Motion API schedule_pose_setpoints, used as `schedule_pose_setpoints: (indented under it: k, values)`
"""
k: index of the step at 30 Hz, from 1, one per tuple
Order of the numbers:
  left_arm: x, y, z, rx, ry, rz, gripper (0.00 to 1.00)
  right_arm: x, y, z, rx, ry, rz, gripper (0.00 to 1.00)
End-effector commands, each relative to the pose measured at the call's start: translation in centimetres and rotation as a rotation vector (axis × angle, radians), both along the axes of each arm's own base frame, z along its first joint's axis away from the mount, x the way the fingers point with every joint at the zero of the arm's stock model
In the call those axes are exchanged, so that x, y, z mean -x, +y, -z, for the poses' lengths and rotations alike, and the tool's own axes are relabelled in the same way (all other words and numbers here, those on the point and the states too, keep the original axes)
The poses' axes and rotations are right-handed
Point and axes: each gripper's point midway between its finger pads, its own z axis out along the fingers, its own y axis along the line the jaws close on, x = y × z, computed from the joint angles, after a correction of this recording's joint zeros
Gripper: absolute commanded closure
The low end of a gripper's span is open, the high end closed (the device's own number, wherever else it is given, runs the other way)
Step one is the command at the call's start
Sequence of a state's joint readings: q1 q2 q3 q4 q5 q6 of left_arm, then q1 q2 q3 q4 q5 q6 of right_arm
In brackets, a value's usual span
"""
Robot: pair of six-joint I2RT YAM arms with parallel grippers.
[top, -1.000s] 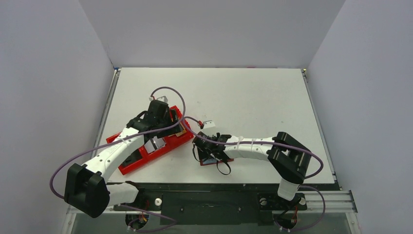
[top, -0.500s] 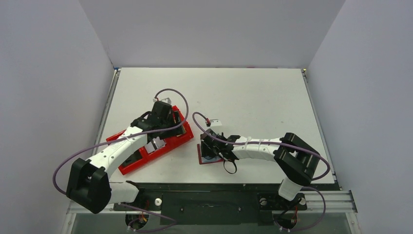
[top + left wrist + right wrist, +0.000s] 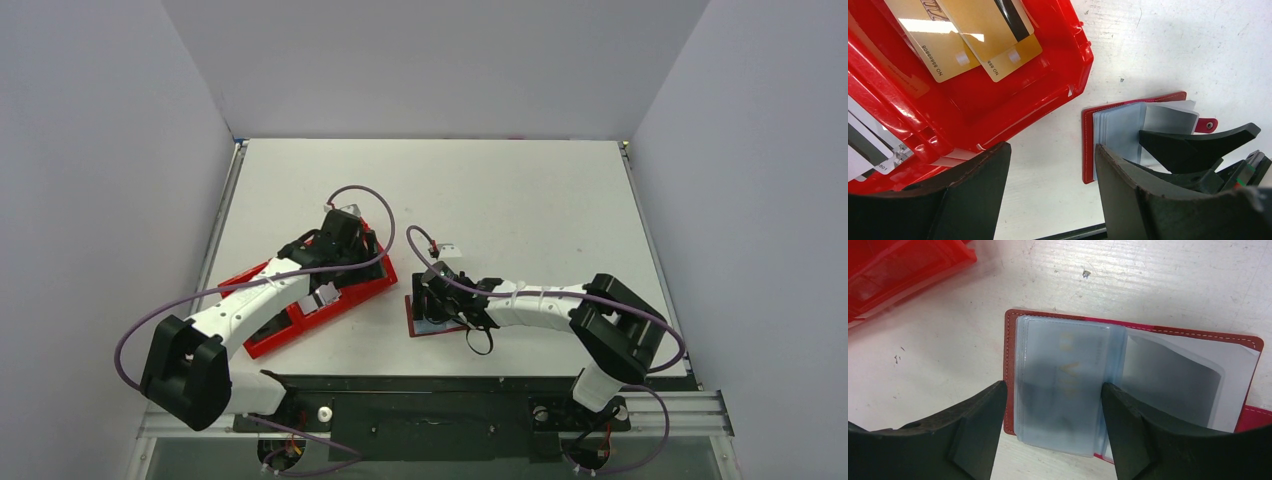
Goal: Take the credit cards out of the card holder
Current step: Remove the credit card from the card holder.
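Observation:
The card holder lies open on the table, dark red with pale blue-grey sleeves. One credit card with faint gold lettering shows through the top sleeve. My right gripper stands open just above the left stack of sleeves, one finger on each side. In the top view it covers most of the holder. My left gripper is open over bare table between the tray and the holder, holding nothing. Three tan-gold credit cards lie in the tray.
The bright red compartment tray sits left of the holder, angled, with silver-grey cards in another compartment. The right gripper's black finger shows over the holder in the left wrist view. The holder's strap tab points right.
My right gripper's jaws have opened wider over the holder and the arm has shifted a little right. My left gripper has drifted right along the tray toward its right end.

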State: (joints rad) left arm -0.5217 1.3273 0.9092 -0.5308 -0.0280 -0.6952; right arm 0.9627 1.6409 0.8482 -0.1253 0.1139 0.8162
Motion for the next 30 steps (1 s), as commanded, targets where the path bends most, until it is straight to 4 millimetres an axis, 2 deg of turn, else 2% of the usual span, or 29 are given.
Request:
schedule_pose_setpoints:
  k: [1,5,12,22,30]
  values:
    - [-0.8,-0.9,-0.7,0.028,-0.038,0.006,0.40,0.5,-0.5,0.3,-0.007,0.018,0.002,0.33]
    - [-0.8,-0.9,-0.7,0.027,-0.038,0.007,0.40,0.5,-0.8,0.1,-0.008,0.014,0.019,0.34]
    - [-0.7,-1.0,-0.6,0.026,-0.037,0.008,0.40,0.4,-1.7,0.6,0.000,0.021,0.054,0.50]
    - [-0.5,-1.4,-0.4,0.022,-0.031,0.021,0.40,0.6,-2.5,2.4,0.087,0.047,0.060,0.52]
    - [-0.2,-2.0,0.0,0.016,-0.019,0.036,0.40,1.2,-3.4,4.1,0.131,0.077,0.057,0.68]
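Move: The right hand stands low over the clear sleeve stack in the left half of the open card holder. The stack's middle is about 1 cm below it, 1 cm to its right and 1 cm back. The holder's bare pocket lies roughly 7 cm right and 1 cm back; the gold cards in the red tray are some 12 cm left and 7 cm ahead. From the left hand, the stack lies about 10 cm right, 7 cm back and 9 cm below. Drifting right about 1 cm and easing down half that, the right hand first holds its fingers wide astride the sleeve stack, then draws them together to a bit over half their gap, so the tips come in from the stack's sides onto the clear film, starting to squeeze it. The left hand, fingers open and empty, edges about 1 cm right, slightly back and down, towards the holder. ##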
